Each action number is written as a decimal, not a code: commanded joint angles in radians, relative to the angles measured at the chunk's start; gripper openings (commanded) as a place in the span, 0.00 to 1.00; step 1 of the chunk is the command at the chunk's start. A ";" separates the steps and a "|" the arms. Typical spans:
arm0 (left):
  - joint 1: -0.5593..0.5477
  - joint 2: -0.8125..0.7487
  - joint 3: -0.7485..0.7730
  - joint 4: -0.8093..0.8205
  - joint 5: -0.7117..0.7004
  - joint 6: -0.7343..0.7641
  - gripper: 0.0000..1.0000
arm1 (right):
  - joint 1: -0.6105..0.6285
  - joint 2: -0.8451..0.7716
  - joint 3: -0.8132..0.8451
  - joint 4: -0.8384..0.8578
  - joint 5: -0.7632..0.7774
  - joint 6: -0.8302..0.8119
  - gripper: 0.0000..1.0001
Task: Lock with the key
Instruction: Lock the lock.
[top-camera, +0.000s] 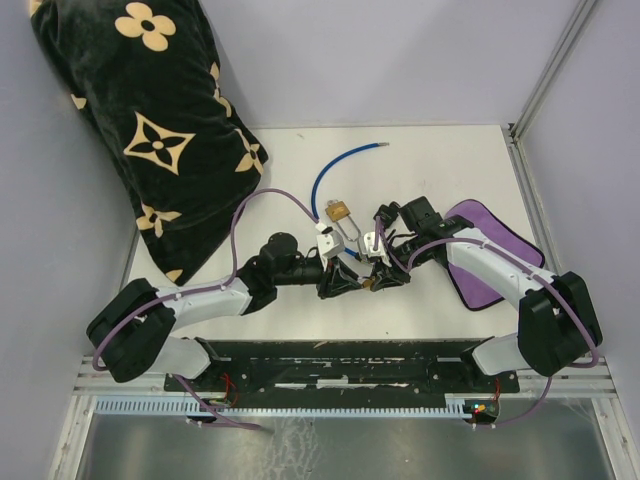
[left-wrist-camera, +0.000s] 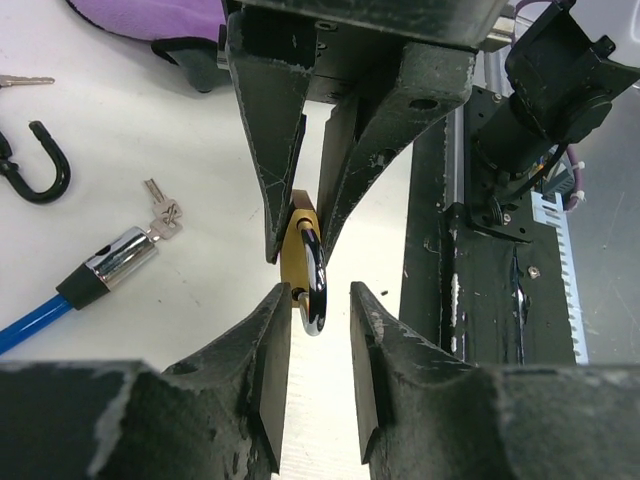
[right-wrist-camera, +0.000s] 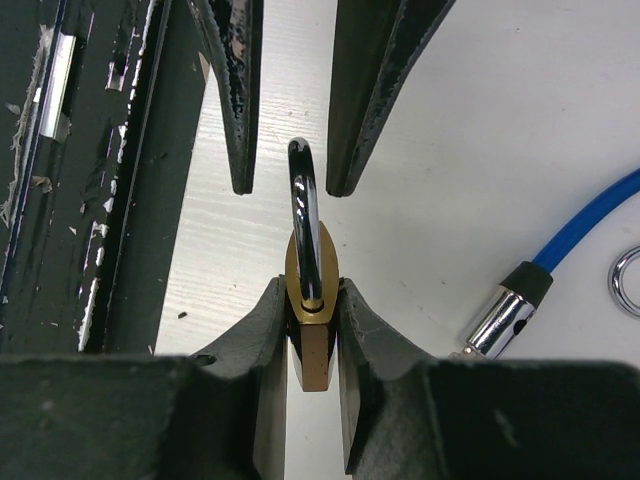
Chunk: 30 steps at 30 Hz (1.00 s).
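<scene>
A small brass padlock (right-wrist-camera: 312, 335) with a steel shackle (right-wrist-camera: 304, 195) is held off the table between the two arms. My right gripper (right-wrist-camera: 310, 285) is shut on its brass body, shackle pointing away from it. My left gripper (left-wrist-camera: 318, 295) faces it with jaws apart, the shackle's bend (left-wrist-camera: 314, 290) lying between the fingers close to the left one. From above the padlock (top-camera: 367, 283) shows between the left gripper (top-camera: 345, 278) and right gripper (top-camera: 382, 277). Small keys (left-wrist-camera: 160, 210) lie on the table beside a chrome cable end (left-wrist-camera: 118, 258). Another key (left-wrist-camera: 25, 80) lies farther off.
A blue cable (top-camera: 340, 165) curves across the table behind the grippers, with another brass padlock (top-camera: 338, 211) near it. A black U-shaped shackle (left-wrist-camera: 35, 170) lies by the keys. A black flowered cushion (top-camera: 150, 120) fills the back left. A purple cloth (top-camera: 490, 250) lies at right.
</scene>
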 joint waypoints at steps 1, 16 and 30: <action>-0.006 -0.020 0.015 0.001 -0.001 0.008 0.34 | 0.002 -0.026 0.010 0.013 -0.041 -0.018 0.02; -0.050 0.050 -0.050 0.107 -0.056 0.061 0.03 | 0.049 0.029 -0.021 -0.075 0.045 -0.191 0.02; -0.078 0.051 -0.067 0.265 -0.115 -0.039 0.03 | 0.031 -0.026 0.201 -0.361 -0.010 -0.040 0.02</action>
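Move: The brass padlock is already in the right gripper. Its chrome shackle is some 2 cm to the left of and 2 cm above the right hand, and from the left hand about 1 cm to the right and 1 cm below, between that gripper's parted tips. From the left hand, on the table roughly 11 cm lower, the cable's silver end is about 8 cm ahead and 3 cm right, the spare brass padlock 17 cm ahead and 3 cm left. Close the left fingers from about a third open until they pinch the padlock's shackle, while the right gripper keeps its hold on the body. Then carry both hands together down and back towards the table's near edge, drifting right, about 4 cm down before rising a centimetre or so at the end. Let the right wrist roll some 15 degrees, its left side dipping. ##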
